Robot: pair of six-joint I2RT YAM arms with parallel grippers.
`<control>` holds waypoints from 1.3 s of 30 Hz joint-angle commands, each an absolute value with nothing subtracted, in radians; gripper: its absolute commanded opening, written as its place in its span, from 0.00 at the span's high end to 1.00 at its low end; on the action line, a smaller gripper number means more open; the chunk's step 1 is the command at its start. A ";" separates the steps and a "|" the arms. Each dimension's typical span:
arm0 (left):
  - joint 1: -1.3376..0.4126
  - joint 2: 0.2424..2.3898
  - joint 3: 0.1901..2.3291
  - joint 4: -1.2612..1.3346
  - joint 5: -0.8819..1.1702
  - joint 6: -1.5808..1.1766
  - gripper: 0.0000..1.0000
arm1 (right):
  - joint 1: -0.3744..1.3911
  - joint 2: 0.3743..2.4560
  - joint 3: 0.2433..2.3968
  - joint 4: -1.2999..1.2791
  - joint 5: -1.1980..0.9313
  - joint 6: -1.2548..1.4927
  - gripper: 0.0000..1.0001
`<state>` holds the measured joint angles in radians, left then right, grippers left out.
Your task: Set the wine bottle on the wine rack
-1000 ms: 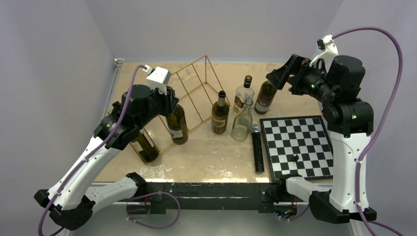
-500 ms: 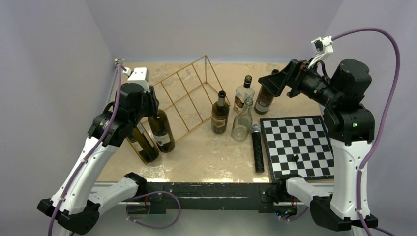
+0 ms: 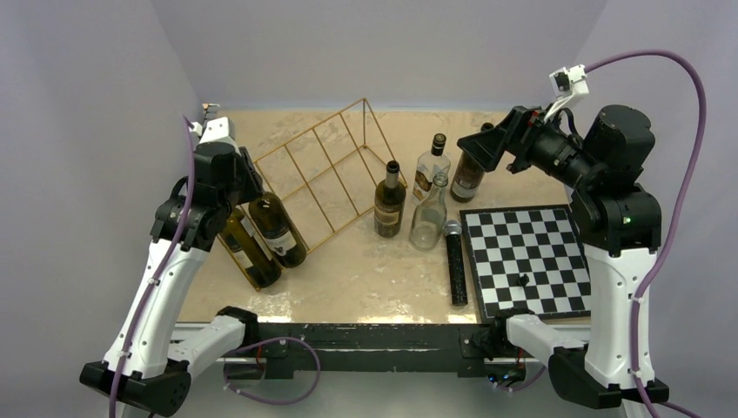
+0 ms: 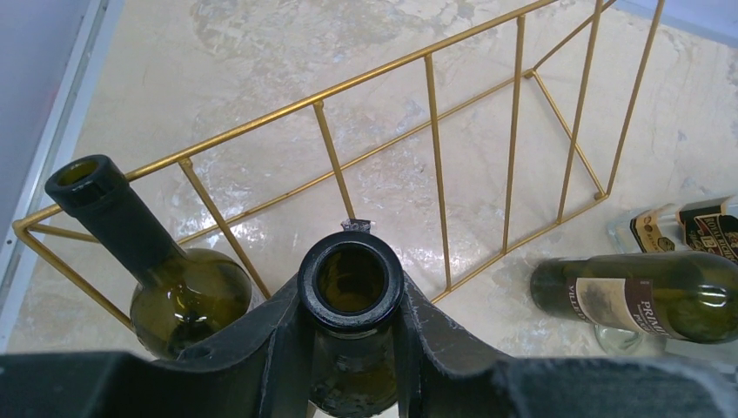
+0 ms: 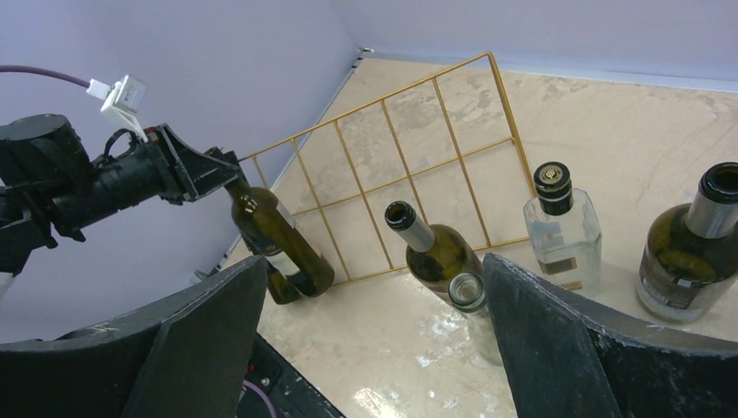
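Observation:
My left gripper (image 3: 237,186) is shut on the neck of a dark green wine bottle (image 3: 277,232), just below its open mouth (image 4: 351,279). The bottle leans back along the gold wire wine rack (image 3: 331,165), with its base low at the rack's front edge. Whether it rests on the wire I cannot tell. To its left, another green bottle (image 3: 250,253) lies in the end slot of the wine rack (image 4: 435,157). My right gripper (image 3: 481,142) hangs open, high over the back right, with nothing between its fingers (image 5: 209,322).
Right of the rack stand a dark bottle with a gold label (image 3: 389,202), a clear empty bottle (image 3: 430,214), a clear black-capped bottle (image 3: 432,168) and a brown bottle (image 3: 470,174). A black microphone (image 3: 456,261) lies beside a chessboard (image 3: 557,228) at the front right.
My left arm has swung left and tipped the held bottle from near upright to leaning along the rack beside the other bottle. The right arm rose slightly, then held still.

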<state>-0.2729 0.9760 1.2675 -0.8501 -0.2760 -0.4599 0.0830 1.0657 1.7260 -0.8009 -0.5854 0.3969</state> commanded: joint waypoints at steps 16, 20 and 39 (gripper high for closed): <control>-0.193 0.991 1.166 -0.649 -0.248 -0.543 1.00 | 0.083 1.076 1.703 -0.775 -0.539 0.394 0.01; -0.183 1.002 1.172 -0.638 -0.275 -0.517 1.00 | 0.084 1.077 1.701 -0.778 -0.534 0.392 0.01; -0.172 1.016 1.108 -0.645 -0.274 -0.514 0.78 | 0.083 1.107 1.719 -0.792 -0.493 0.415 0.01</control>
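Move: The left hand already holds a wine bottle by the neck, leaning over the wine rack. The top rail of the second slot lies about 6 cm ahead of it, 4 cm left and 7 cm below. The racked bottle's middle is some 5 cm back, 6 cm left and 14 cm below; the standing bottle is about 1 cm ahead, 28 cm right and 13 cm down. From the right hand, the slot rail is roughly 9 cm ahead, 45 cm left and 25 cm lower. Keeping its grip on the neck, the left hand first lowers the leaning bottle about 4 cm towards the second slot, beside the racked bottle, then eases it some 2 cm forward and a little left towards the top rail, sinking slightly more and stopping early. The wrist turns only about 5 degrees counter-clockwise, and the fingers stay closed, while the empty, open right hand drifts a couple of centimetres forward and down. ##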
